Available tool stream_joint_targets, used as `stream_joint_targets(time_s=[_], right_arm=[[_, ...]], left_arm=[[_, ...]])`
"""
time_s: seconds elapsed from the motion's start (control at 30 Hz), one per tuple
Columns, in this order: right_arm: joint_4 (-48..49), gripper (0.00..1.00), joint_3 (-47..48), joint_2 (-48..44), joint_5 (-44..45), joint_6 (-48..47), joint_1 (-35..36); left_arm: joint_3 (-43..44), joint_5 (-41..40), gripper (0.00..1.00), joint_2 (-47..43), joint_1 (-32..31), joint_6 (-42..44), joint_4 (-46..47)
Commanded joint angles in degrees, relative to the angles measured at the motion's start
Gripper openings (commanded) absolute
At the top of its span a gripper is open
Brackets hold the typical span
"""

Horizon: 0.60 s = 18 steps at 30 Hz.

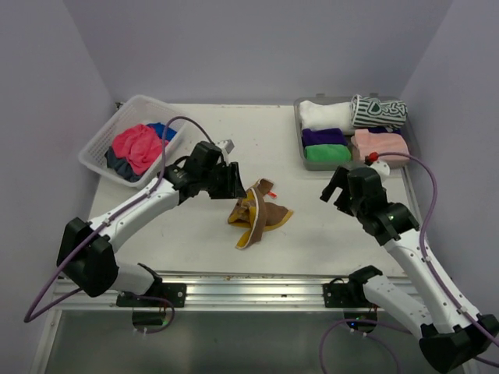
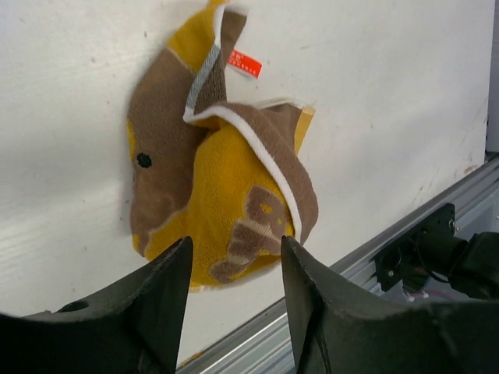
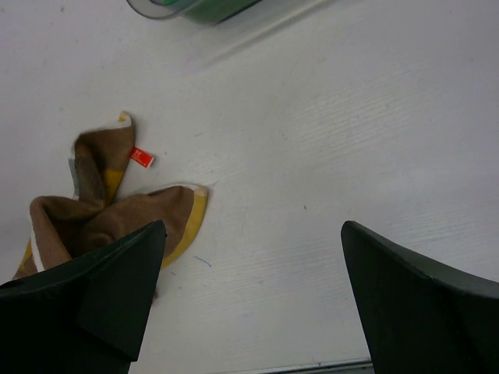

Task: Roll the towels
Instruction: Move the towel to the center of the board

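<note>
A yellow-and-brown towel (image 1: 257,212) lies crumpled on the white table, with a red tag near its far end. My left gripper (image 1: 234,183) hovers just left of it and is open; in the left wrist view the towel (image 2: 226,179) lies on the table beyond the left gripper (image 2: 235,241), with nothing between the fingers. My right gripper (image 1: 337,189) stands wide open to the right of the towel, over bare table. In the right wrist view the towel (image 3: 101,210) shows at the left, past the right gripper (image 3: 253,224).
A white lattice basket (image 1: 97,136) at the back left holds loose pink (image 1: 136,146), blue and dark towels. A grey tray (image 1: 299,132) at the back right holds rolled white, striped (image 1: 378,111), purple, green and pink towels. A metal rail runs along the near edge.
</note>
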Motion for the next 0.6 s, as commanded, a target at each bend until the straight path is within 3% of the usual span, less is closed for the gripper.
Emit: stream_joint_targets(time_s=[0.0, 0.07, 0.13, 0.27, 0.47, 0.57], right_arm=[[3.45, 0.99, -1.87, 1.62, -6.26, -1.33, 0.35], [5.39, 0.98, -3.28, 2.32, -9.07, -1.15, 0.52], [8.11, 0.98, -4.5, 3.2, -11.89, -0.28, 2.54], [11.37, 0.98, -5.56, 5.05, -10.59, 1.31, 10.53], [16.73, 0.97, -6.36, 8.3, -7.08, 3.51, 23.53], [17.0, 0.97, -3.81, 12.07, -2.51, 4.82, 31.01]], left_arm=[[4.02, -6.98, 0.53, -3.38, -0.45, 3.48, -4.41], [2.63, -9.0, 0.54, -4.0, -1.51, 3.31, -6.27], [0.87, -9.45, 0.61, -5.4, -1.6, 2.7, -6.19], [2.17, -10.59, 0.87, -6.29, -1.6, 2.69, -5.13], [14.64, -13.05, 0.88, 6.52, -1.34, 4.54, -7.85], [19.48, -8.86, 0.88, 14.26, -0.46, 6.29, -6.98]])
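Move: From the left hand, the loosely bunched brown-and-yellow towel lies some 7 cm to the right, about 4 cm ahead and 13 cm below; its red tag is 8 cm beyond the towel's middle and 5 cm farther right. The white tub stands roughly 26 cm ahead and 33 cm left. From the right hand, the towel is about 22 cm left, 5 cm ahead, 18 cm down, and the green towel in the grey tray some 27 cm ahead, 3 cm right. Swinging left about 15 cm towards the towel, the right hand sinks some 5 cm, draws back about as much and turns counter-clockwise by some 30 degrees, its gripper staying wide open. The left hand, clear of the towel, first lifts and drifts left a couple of centimetres while its fingers spread nearly full, then heads forward about 5 cm and back to the right, still above the board. ##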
